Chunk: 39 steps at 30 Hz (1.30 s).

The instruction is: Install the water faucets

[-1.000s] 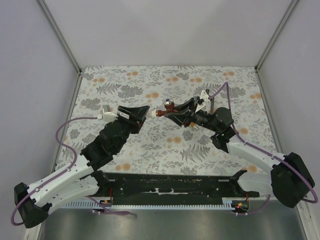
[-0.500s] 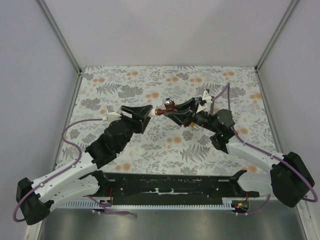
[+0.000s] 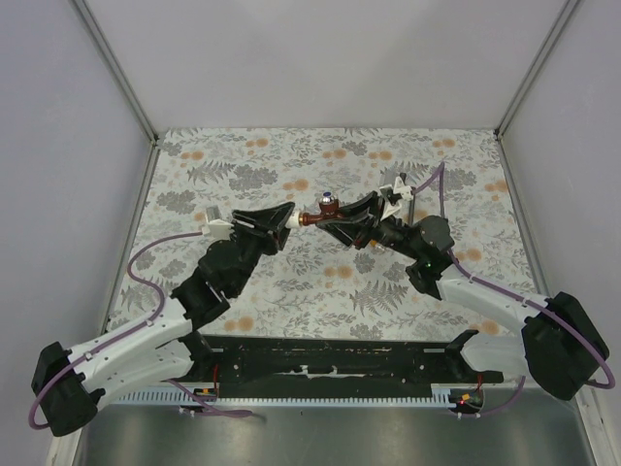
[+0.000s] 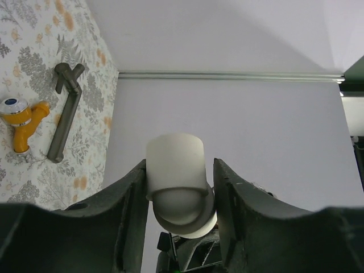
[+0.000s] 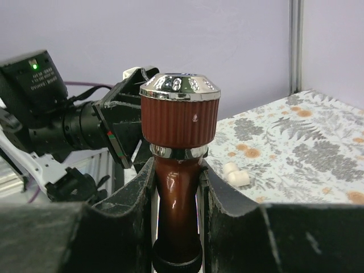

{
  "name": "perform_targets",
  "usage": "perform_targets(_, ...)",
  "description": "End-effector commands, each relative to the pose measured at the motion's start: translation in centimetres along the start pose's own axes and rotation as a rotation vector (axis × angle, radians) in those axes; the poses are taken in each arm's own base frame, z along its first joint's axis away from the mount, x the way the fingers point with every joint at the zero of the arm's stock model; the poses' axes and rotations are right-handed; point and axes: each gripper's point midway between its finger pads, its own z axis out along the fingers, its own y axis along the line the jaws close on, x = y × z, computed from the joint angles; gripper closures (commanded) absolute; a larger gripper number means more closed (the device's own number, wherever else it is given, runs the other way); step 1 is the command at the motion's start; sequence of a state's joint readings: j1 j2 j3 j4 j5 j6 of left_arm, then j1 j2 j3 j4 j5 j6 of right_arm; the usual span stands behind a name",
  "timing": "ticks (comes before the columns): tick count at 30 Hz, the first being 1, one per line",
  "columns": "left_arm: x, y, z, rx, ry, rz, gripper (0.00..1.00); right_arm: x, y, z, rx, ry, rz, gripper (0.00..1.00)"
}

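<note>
My right gripper [image 5: 177, 170] is shut on the reddish-brown water faucet [image 5: 179, 116], which stands upright with its ribbed knob and chrome cap on top. From above, this faucet [image 3: 330, 205] hangs over the middle of the table, between my right gripper [image 3: 324, 219] and my left gripper [image 3: 288, 219]. The left gripper [image 4: 179, 170] is shut on a white elbow fitting [image 4: 176, 165], which points toward the faucet. An orange water faucet [image 4: 20, 122] lies on the flowered cloth. Where the faucet's threaded end meets the fitting can be seen from above.
A dark grey T-shaped tool [image 4: 64, 116] lies beside the orange faucet. Another white elbow fitting [image 5: 236, 174] lies on the cloth beyond the left arm. The flowered cloth [image 3: 252, 165] is bounded by grey walls at the back and sides.
The left gripper has moved right toward the reddish-brown faucet and its jaws have closed in on the white fitting. The right gripper has kept its hold, shifting only slightly.
</note>
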<state>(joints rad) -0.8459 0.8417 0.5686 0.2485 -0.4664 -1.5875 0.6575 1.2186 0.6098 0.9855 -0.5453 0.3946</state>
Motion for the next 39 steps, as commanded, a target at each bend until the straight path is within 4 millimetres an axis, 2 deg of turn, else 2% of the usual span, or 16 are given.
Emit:
perform_targets(1, -1.1, -3.1, -1.0, 0.179, -0.042, 0.026, 0.97, -2.4, 0.9, 0.2, 0.001, -0.096, 0.088, 1.0)
perform_targets(7, -0.8, -6.9, -2.7, 0.427, -0.039, 0.169, 0.98, -2.2, -0.2, 0.2, 0.125, -0.129, 0.431, 1.0)
perform_targets(14, 2.6, -11.2, -6.9, 0.793, 0.037, 0.66, 0.98, -1.1, 0.2, 0.9, 0.143, -0.111, 0.858, 1.0)
perform_targets(16, 3.9, -12.0, -8.4, 0.898, 0.077, 0.803, 0.98, -1.1, 0.7, 1.1, 0.124, -0.111, 0.943, 0.99)
perform_targets(22, 5.6, -12.8, -11.1, 1.033, 0.16, 1.064, 0.98, -0.9, 0.8, 1.2, 0.094, -0.139, 1.119, 0.97)
perform_targets(26, 5.4, -12.7, -11.7, 1.03, 0.163, 1.167, 0.98, -0.5, 0.6, 1.1, 0.11, -0.142, 1.135, 0.83)
perform_targets(29, 4.3, -12.5, -11.2, 0.974, 0.115, 1.164, 0.98, -0.9, 0.7, 1.2, 0.103, -0.143, 1.098, 0.61)
perform_targets(34, 0.9, -11.1, -9.3, 0.783, -0.019, 1.023, 0.98, -1.2, -0.1, 0.5, 0.139, -0.152, 0.958, 0.3)
perform_targets(35, 0.5, -10.6, -9.1, 0.754, -0.028, 0.985, 0.98, -1.3, -0.3, 0.2, 0.15, -0.156, 0.923, 0.18)
perform_targets(36, -0.2, -10.3, -8.7, 0.713, -0.056, 0.943, 0.98, -1.2, -0.7, -0.1, 0.168, -0.152, 0.884, 0.02)
perform_targets(39, -1.9, -8.5, -7.8, 0.603, -0.109, 0.819, 0.98, -1.5, -1.8, -1.3, 0.213, -0.15, 0.758, 0.02)
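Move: The white fitting already sits in the left fingers, over the end of the brown faucet that the right hand grips; the faucet's middle is some 6 cm to the left hand's right, 1 cm ahead and 1 cm higher. From the right hand, the white fitting lies about 8 cm left, 1 cm ahead and level. On the table about 28 cm below, the yellow faucet is roughly 11 cm to the right hand's right and 11 cm ahead, the gray spout 23 cm right and 18 cm ahead. Keeping hold of the white fitting, the left hand rolls some 60 degrees one way while swinging about 9 cm back and up, and the right, still pinching the brown faucet, turns about 50 degrees the opposite way and eases back and up. The right fingers then open wide and let go, that hand moving forward and down to near its start. ##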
